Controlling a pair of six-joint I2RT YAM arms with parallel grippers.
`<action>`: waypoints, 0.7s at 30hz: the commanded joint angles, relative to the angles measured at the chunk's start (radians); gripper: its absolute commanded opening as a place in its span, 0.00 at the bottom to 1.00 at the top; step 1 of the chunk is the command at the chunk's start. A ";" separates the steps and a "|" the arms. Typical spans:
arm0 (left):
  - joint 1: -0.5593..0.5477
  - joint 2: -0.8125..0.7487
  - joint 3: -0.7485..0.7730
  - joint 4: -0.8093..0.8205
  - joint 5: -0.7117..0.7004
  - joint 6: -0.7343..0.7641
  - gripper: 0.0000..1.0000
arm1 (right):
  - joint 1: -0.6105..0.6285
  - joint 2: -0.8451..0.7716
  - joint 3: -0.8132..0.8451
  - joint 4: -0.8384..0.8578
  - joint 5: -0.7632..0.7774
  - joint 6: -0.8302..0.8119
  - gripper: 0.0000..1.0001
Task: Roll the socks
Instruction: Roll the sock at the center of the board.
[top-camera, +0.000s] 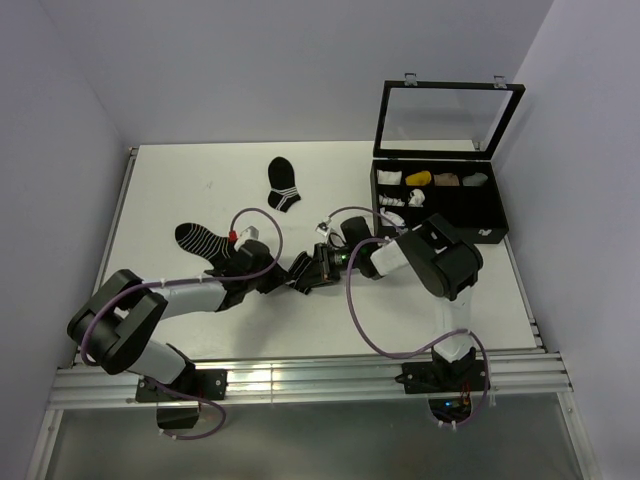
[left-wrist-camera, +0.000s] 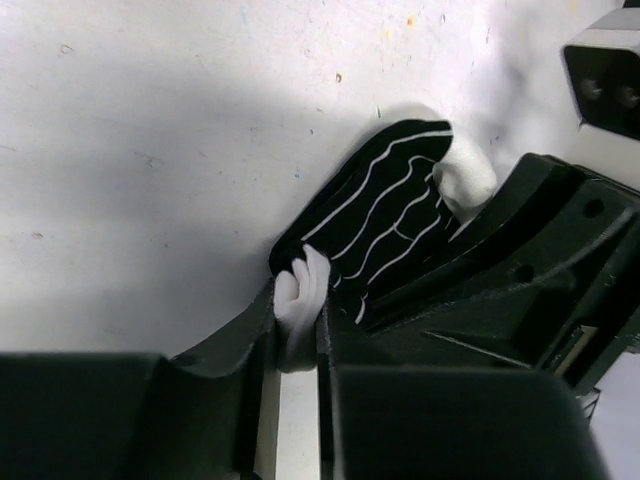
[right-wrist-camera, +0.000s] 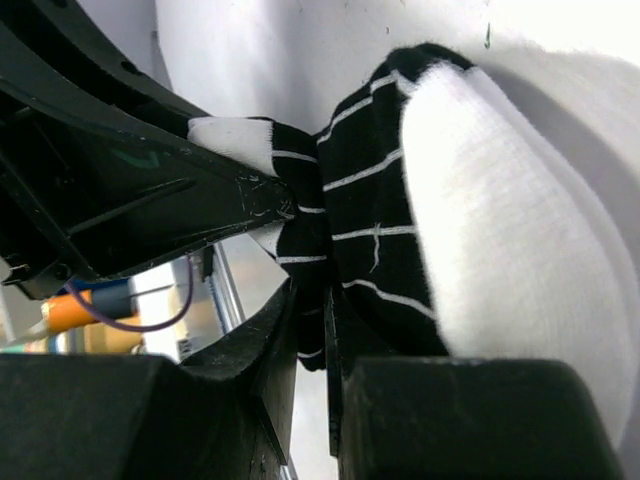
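The socks are bunched into one small bundle between my two grippers at the middle of the table. The bundled socks are black with thin white stripes (left-wrist-camera: 385, 215) and white parts (right-wrist-camera: 490, 210), and both touch the tabletop. My left gripper (left-wrist-camera: 297, 300) is shut on a fold of white fabric at the bundle's near end. My right gripper (right-wrist-camera: 310, 310) is shut on a pinch of the black striped fabric. From above, the left gripper (top-camera: 286, 280) and right gripper (top-camera: 310, 274) meet tip to tip, hiding most of the bundle.
A black sock with white bands (top-camera: 283, 184) lies at the back centre. A black-and-white striped sock (top-camera: 197, 238) lies partly under the left arm. An open black compartment box (top-camera: 493, 214) with small rolled items stands at the right, its lid upright.
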 joint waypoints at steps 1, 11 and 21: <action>-0.009 0.008 0.035 -0.099 -0.005 0.032 0.13 | -0.001 -0.059 -0.061 -0.158 0.184 -0.119 0.21; -0.014 0.003 0.128 -0.262 -0.020 0.060 0.01 | 0.166 -0.336 -0.098 -0.289 0.630 -0.324 0.41; -0.014 0.043 0.207 -0.371 0.014 0.090 0.01 | 0.393 -0.486 -0.119 -0.299 1.041 -0.501 0.44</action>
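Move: The striped sock at the board's centre is already pinched by both grippers. Its middle lies about 3 cm ahead and 3 cm to the right of the left hand, and about 3 cm ahead and 1 cm to the left of the right hand, roughly 1 cm below both. From the left hand, the plain black sock is some 25 cm straight ahead, and the other striped sock about 10 cm ahead and 19 cm to the left. The folded striped sock is let go by the right fingers, which part to somewhat under half open while the hand lifts about 3 cm off it and draws back a little. As that hand rises, its wrist turns some 50 degrees, the fingers swinging from pointing left to forward-left and more steeply down. The left gripper keeps its pinch almost in place, tilting about 10 degrees. ##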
